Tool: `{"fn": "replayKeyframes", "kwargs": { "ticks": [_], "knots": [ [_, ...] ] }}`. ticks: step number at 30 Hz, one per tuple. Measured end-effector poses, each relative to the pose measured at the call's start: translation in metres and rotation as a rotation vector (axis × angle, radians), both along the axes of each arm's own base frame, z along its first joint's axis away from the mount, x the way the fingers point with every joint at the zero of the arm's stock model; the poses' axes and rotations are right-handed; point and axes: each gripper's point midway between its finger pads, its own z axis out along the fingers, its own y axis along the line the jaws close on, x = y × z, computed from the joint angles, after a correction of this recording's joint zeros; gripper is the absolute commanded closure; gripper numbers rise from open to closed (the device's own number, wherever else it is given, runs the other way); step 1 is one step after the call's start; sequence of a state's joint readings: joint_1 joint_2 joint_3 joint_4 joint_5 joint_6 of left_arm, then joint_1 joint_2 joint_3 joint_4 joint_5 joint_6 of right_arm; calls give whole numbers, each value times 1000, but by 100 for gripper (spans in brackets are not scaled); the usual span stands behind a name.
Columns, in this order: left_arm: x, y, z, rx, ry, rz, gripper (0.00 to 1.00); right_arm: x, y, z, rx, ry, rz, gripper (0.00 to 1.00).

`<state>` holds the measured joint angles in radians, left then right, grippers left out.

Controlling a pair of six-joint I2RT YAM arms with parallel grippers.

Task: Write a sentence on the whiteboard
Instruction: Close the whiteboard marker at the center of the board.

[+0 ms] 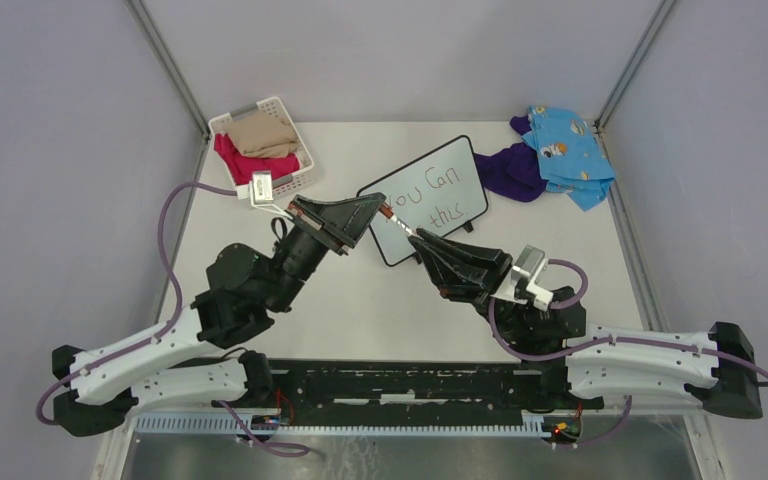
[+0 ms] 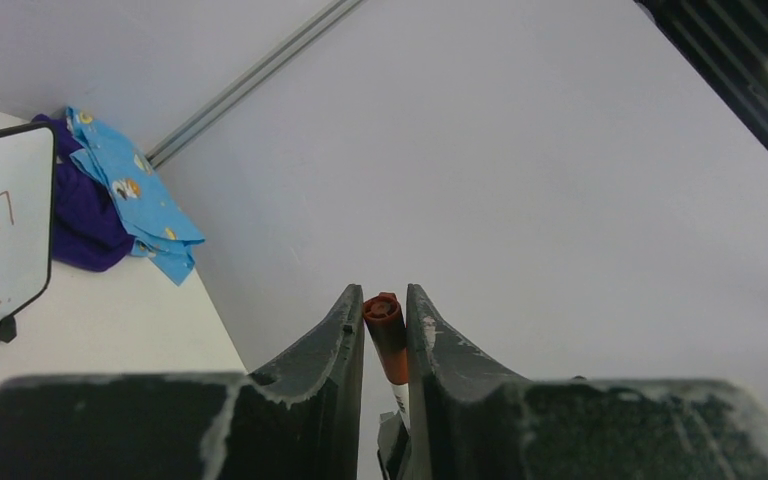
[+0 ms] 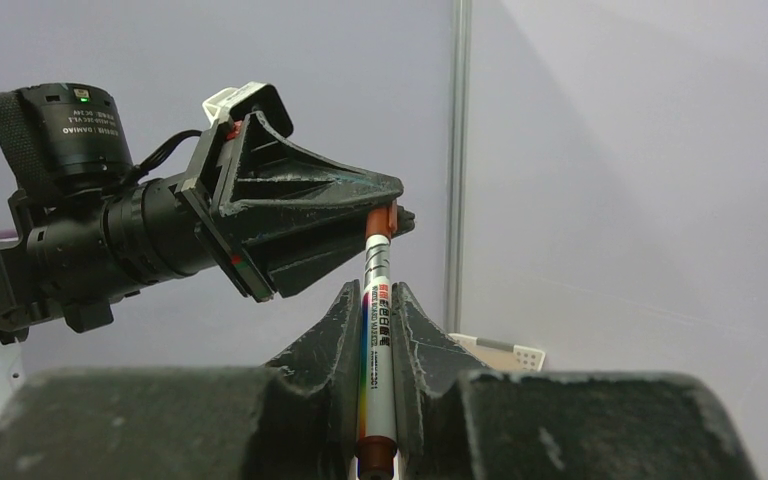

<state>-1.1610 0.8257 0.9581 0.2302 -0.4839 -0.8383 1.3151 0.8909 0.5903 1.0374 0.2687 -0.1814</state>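
Note:
The whiteboard [image 1: 457, 168] stands tilted at the table's middle back, with the sentence [image 1: 430, 198] on it in dark marker in two lines. In front of the board, both grippers meet around one marker [image 3: 375, 340]. My right gripper [image 3: 377, 296] is shut on the marker's white barrel. My left gripper [image 2: 385, 302] is shut on the red-brown cap [image 2: 386, 325] at the marker's other end. From above, the left gripper [image 1: 380, 207] comes in from the left and the right gripper [image 1: 422, 238] from the lower right. In the left wrist view a part of the whiteboard [image 2: 20, 200] shows at the left edge.
A white basket [image 1: 300, 172] holding tan and red clothes sits at the back left. A blue patterned cloth [image 1: 565, 150] on a purple one [image 1: 508, 170] lies at the back right, beside the board. Grey walls with metal posts enclose the table.

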Motion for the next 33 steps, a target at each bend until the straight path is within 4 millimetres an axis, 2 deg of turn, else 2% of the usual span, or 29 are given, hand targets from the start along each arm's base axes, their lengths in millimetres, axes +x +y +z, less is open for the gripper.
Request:
{"fn": "replayKeyframes", "kwargs": {
  "ticks": [15, 26, 33],
  "knots": [
    [10, -20, -1, -152, 36, -43, 97, 10, -10, 3, 26, 20, -69, 100],
    [3, 0, -10, -94, 57, -25, 66, 7, -2, -6, -34, 4, -51, 100],
    [-2, -2, -28, 7, 62, -33, 46, 6, -1, -8, -52, 3, -49, 100]
  ]
}}
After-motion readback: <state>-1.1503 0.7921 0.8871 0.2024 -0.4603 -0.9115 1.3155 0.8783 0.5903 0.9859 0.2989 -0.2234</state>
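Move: The marker cap is already between the left fingertips and sits on the marker's front end, while the right fingers grip the barrel. From the right hand the cap lies about 5 cm ahead, 6 cm left and 5 cm up; the barrel's middle is about 4 cm back, 4 cm right and 3 cm below the left hand. The whiteboard stands roughly 18 cm ahead of the left hand, 9 cm right and 40 cm below. Left hand pushes the pinched cap about 2 cm right against the right-held marker, returns, opens and sinks 3 cm. ##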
